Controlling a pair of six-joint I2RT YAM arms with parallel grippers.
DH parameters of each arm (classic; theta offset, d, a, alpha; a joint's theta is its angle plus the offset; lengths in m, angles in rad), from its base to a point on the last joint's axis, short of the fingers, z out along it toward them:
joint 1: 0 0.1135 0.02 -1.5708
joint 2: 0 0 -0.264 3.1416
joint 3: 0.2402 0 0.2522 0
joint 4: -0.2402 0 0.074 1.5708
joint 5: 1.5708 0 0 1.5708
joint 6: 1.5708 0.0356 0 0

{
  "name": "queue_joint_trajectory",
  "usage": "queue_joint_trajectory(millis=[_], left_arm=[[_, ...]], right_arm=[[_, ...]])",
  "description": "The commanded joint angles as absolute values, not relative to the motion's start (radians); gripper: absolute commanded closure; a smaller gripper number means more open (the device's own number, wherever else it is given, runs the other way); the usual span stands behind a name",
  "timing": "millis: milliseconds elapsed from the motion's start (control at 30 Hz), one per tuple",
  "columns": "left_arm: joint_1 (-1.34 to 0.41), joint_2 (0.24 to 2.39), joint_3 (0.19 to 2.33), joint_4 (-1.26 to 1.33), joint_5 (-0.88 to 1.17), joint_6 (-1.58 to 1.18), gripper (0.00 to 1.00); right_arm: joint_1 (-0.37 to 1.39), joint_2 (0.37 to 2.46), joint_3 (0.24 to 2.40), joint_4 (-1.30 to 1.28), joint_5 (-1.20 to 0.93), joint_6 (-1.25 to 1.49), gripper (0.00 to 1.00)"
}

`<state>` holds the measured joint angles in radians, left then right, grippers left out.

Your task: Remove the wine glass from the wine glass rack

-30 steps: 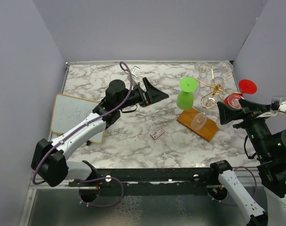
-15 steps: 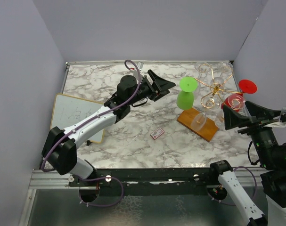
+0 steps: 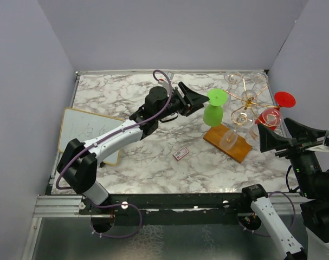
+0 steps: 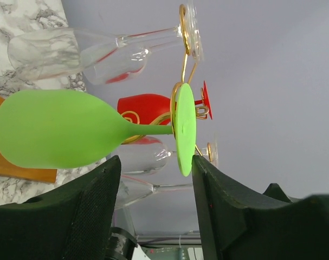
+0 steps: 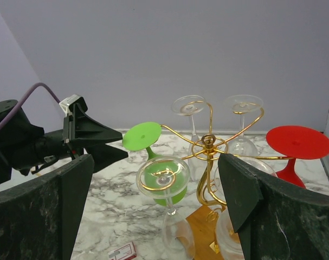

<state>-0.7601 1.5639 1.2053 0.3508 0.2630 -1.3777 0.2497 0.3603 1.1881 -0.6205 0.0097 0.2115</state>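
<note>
The gold wire wine glass rack (image 3: 250,100) stands on its brown wooden base (image 3: 227,142) at the right. Upside down on its arms hang a green wine glass (image 3: 213,111), a red one (image 3: 272,111) and several clear ones. My left gripper (image 3: 199,102) is open, its tips just short of the green glass. In the left wrist view the green stem (image 4: 148,130) lies crosswise just beyond the open left gripper (image 4: 156,162), between bowl and foot (image 4: 185,129). My right gripper (image 3: 286,135) is open near the rack's right side, holding nothing; its view faces the rack (image 5: 208,143).
A whiteboard (image 3: 88,134) lies at the table's left edge. A small card (image 3: 180,154) lies to the left of the rack's base. Grey walls close in the back, left and right. The red glass foot (image 5: 298,142) overhangs to the right.
My left arm has reached rightward up to the green glass while its jaws narrowed. The right gripper has drawn back slightly from the rack, still wide open.
</note>
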Motion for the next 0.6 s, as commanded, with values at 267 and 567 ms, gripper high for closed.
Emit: queue_joint_trajectory(millis=[267,567], left_arm=[[-0.773,1.612,1.282,0.412,0.236,-1.416,0.55],[-0.783,1.630,1.301,0.427,0.237,-1.427,0.72]], right_arm=[[0.258,0.337,1.167,-0.598,0.027,0.196,0.01],[0.258,0.331,1.162,-0.600,0.035,0.193,0.01]])
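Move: The foot of the upside-down green wine glass is just off my left fingertips, about 5 cm to the right, 1 cm ahead and 2 cm above; its bowl hangs below. From this hand, the rack's hub is some 17 cm right, level ahead, and the near clear glass's foot is roughly 15 cm right and 7 cm back, both about 2 cm up. From my right hand, the green foot lies about 18 cm ahead, 13 cm left and 8 cm lower. I ease my left hand about 2 cm right, up and slightly forward, bringing its fingertips around the near rim of the green foot, one finger above the disc and one below. Meanwhile I keep closing the fingers, from just over half open to about a third; a firm pinch can't be seen yet. ##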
